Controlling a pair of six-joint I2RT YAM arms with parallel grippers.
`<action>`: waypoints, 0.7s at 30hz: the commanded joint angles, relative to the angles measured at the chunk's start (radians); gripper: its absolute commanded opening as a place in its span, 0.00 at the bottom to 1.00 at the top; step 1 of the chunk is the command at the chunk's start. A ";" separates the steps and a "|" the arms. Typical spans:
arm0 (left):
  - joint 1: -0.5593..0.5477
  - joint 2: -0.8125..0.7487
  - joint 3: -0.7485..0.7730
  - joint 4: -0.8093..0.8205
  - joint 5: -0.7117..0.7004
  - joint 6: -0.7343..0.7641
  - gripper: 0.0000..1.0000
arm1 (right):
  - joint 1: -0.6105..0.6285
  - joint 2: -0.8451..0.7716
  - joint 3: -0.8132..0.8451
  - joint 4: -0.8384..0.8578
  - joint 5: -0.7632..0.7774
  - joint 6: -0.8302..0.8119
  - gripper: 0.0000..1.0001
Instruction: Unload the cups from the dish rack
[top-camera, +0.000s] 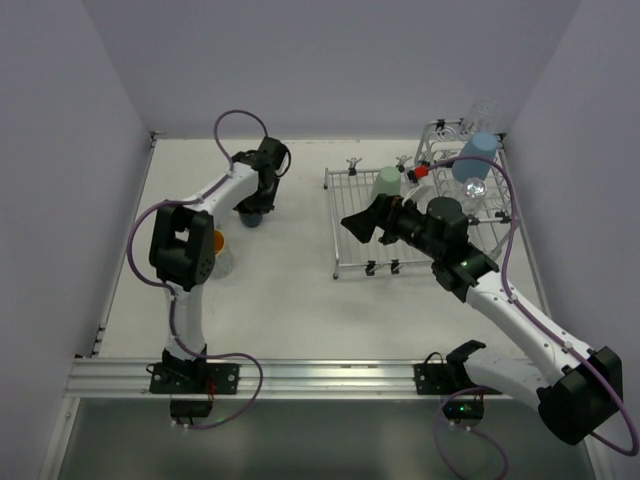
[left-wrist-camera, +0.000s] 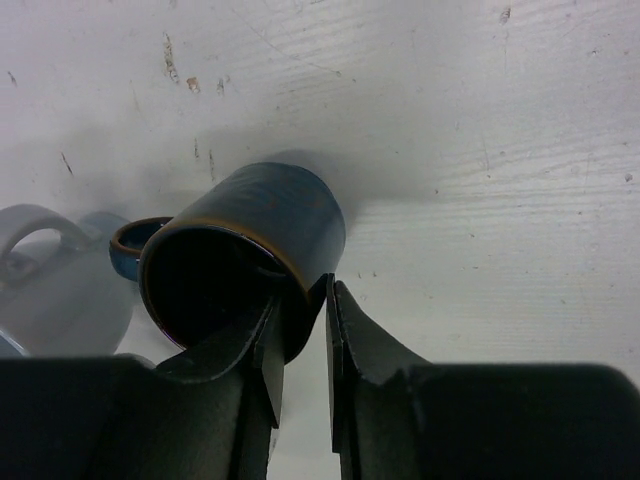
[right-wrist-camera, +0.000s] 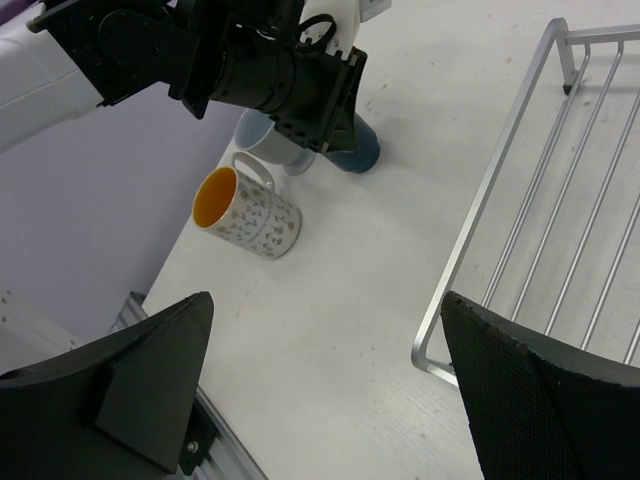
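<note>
The dark blue mug (left-wrist-camera: 270, 215) stands on the table left of the dish rack (top-camera: 345, 250). My left gripper (left-wrist-camera: 325, 285) reaches down over it, one finger inside the rim and one outside. The jaws are slightly parted, open, with a gap showing around the mug's wall. Beside it are a pale grey mug (right-wrist-camera: 258, 135) and the whitish cup with the orange inside (right-wrist-camera: 250, 212). On the rack sit a pale green tumbler (top-camera: 388, 183), a light blue tumbler (top-camera: 476, 158) and a clear glass (top-camera: 475, 187). My right gripper (right-wrist-camera: 345, 380) hovers wide open and empty by the rack's left edge.
Black clips hang on the rack's wires. Purple walls close in the table on the left, back and right. An aluminium rail (top-camera: 300, 375) runs along the near edge between the arm bases.
</note>
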 joint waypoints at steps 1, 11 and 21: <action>0.011 -0.048 -0.020 0.034 -0.030 0.031 0.27 | 0.006 0.007 0.045 -0.014 0.034 -0.033 0.99; 0.014 -0.151 0.004 0.068 -0.064 0.019 0.79 | 0.007 0.102 0.133 -0.132 0.267 -0.130 0.99; 0.012 -0.698 -0.281 0.537 0.218 -0.059 1.00 | 0.033 0.285 0.257 -0.146 0.660 -0.268 0.99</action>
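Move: The dark blue mug stands at the left fingers, its middle about 3 cm to their left, 1 cm ahead and 4 cm below. The white mug is some 13 cm left and 1 cm back of that hand, the orange-lined mug about 11 cm left and 10 cm back. The green cup lies roughly 20 cm ahead, 9 cm right and 16 cm below the right hand. Beyond it, the rack's left clip is about 24 cm straight ahead of that hand, the middle clip 24 cm ahead and 12 cm right. The dark blue mug's rim comes free as the left fingers, already parting, spread wide almost in place; that hand then rises about 17 cm with quickening speed, tipping its fingers up and forward by some 30 degrees. Meanwhile the right hand, still wide open, heads forward, then also right and down over the rack towards the green cup, turning clockwise and dipping its fingers. ##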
